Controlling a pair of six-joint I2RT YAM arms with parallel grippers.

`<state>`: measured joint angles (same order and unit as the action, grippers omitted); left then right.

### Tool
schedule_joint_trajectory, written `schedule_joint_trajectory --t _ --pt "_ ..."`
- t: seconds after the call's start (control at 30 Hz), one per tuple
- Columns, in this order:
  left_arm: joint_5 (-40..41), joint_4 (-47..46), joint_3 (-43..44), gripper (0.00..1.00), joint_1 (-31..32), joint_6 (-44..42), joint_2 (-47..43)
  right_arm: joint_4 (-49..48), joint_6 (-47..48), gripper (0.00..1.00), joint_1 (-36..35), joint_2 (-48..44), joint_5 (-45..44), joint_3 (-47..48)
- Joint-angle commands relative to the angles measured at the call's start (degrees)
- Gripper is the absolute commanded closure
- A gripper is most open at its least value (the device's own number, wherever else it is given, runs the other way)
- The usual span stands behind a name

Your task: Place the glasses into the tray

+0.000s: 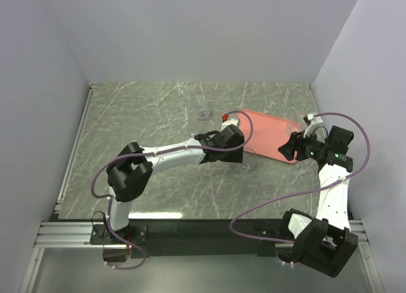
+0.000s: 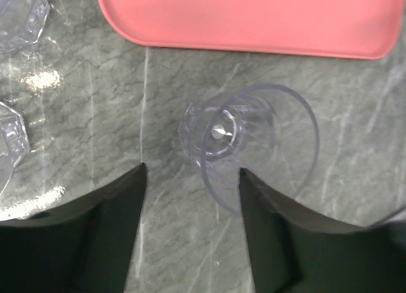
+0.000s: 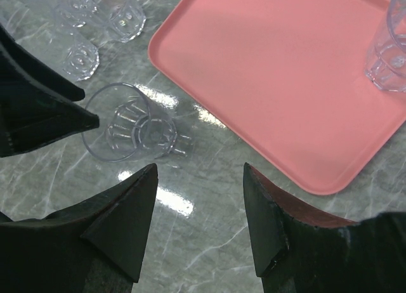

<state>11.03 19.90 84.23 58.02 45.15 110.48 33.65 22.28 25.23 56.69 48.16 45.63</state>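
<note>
A clear glass [image 2: 244, 141] stands upright on the marble table just short of the salmon-pink tray [image 2: 254, 20]. My left gripper [image 2: 190, 172] is open; the glass sits ahead of its right fingertip [image 2: 254, 191], not between the jaws. The same glass [image 3: 127, 128] shows in the right wrist view beside the left arm's black finger [image 3: 44, 109]. My right gripper [image 3: 200, 169] hangs open over bare table next to the tray [image 3: 285, 77] and holds nothing. One glass [image 3: 388, 52] stands on the tray's far corner. From above, the left gripper [image 1: 236, 153] is by the tray's [image 1: 269, 134] near-left edge.
Several more glasses [image 3: 79, 55] stand on the table left of the tray, two of them at the left edge of the left wrist view [image 2: 16, 14]. Another glass [image 1: 203, 113] stands farther back. White walls close off the table's sides and back.
</note>
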Motion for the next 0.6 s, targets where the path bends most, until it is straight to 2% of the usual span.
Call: schedule_joint_trajectory --t 0.0,0.03,0.07,0.13,0.23,0.27,0.33,0.57 --pt "3.6 3.8 4.7 0.38 0.9 -2.0 1.8 -0.2 0.9 0.37 0.6 -1.3 1.4 0.2" --pt "4.1 4.9 5.3 0.42 1.1 -2.2 2.9 -0.2 0.9 0.37 0.6 -1.4 1.5 0.2" --pt "4.6 5.3 6.6 0.53 1.2 -2.6 3.4 -0.2 0.9 0.37 0.7 -1.4 1.5 0.3" --pt "5.2 6.6 7.8 0.69 1.5 -3.0 4.9 -0.1 1.0 0.37 0.7 -1.4 1.6 0.3" --pt "5.9 7.4 9.8 0.8 1.9 -4.0 6.5 -0.1 1.0 0.37 0.9 -1.6 1.8 0.3" --pt "5.9 7.8 10.7 0.9 2.0 -4.5 6.7 0.0 0.9 0.37 1.0 -1.7 1.7 0.3" --pt "6.4 8.0 11.4 1.0 2.2 -4.9 6.9 -0.1 1.0 0.37 1.0 -1.7 1.9 0.3" --pt "6.4 4.4 12.9 1.0 1.9 -8.6 3.6 0.3 1.1 0.37 1.7 -1.8 2.5 0.3"
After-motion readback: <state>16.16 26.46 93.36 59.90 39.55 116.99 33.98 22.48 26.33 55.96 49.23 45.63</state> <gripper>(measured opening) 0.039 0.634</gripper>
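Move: The glass I want stands upright with its middle about 5 cm to the right of my left hand, 1 cm nearer my base and 6 cm lower; its near-left rim is just ahead of my open fingers. The tray's middle is some 11 cm ahead and 13 cm right of that hand. Two more glasses stand about 9 cm ahead and 5 cm left, and 4 cm ahead and 10 cm left. From my right hand the wanted glass is roughly 12 cm left, 2 cm back and 13 cm below. I shut my left fingers from about two-thirds open onto the left side of the glass's rim, pinching the wall with one finger inside and one outside. As they close I ease my left hand about 1 cm each down, right and forward onto the rim, tipping the wrist so its left side rises some 10 degrees, then hold there. ##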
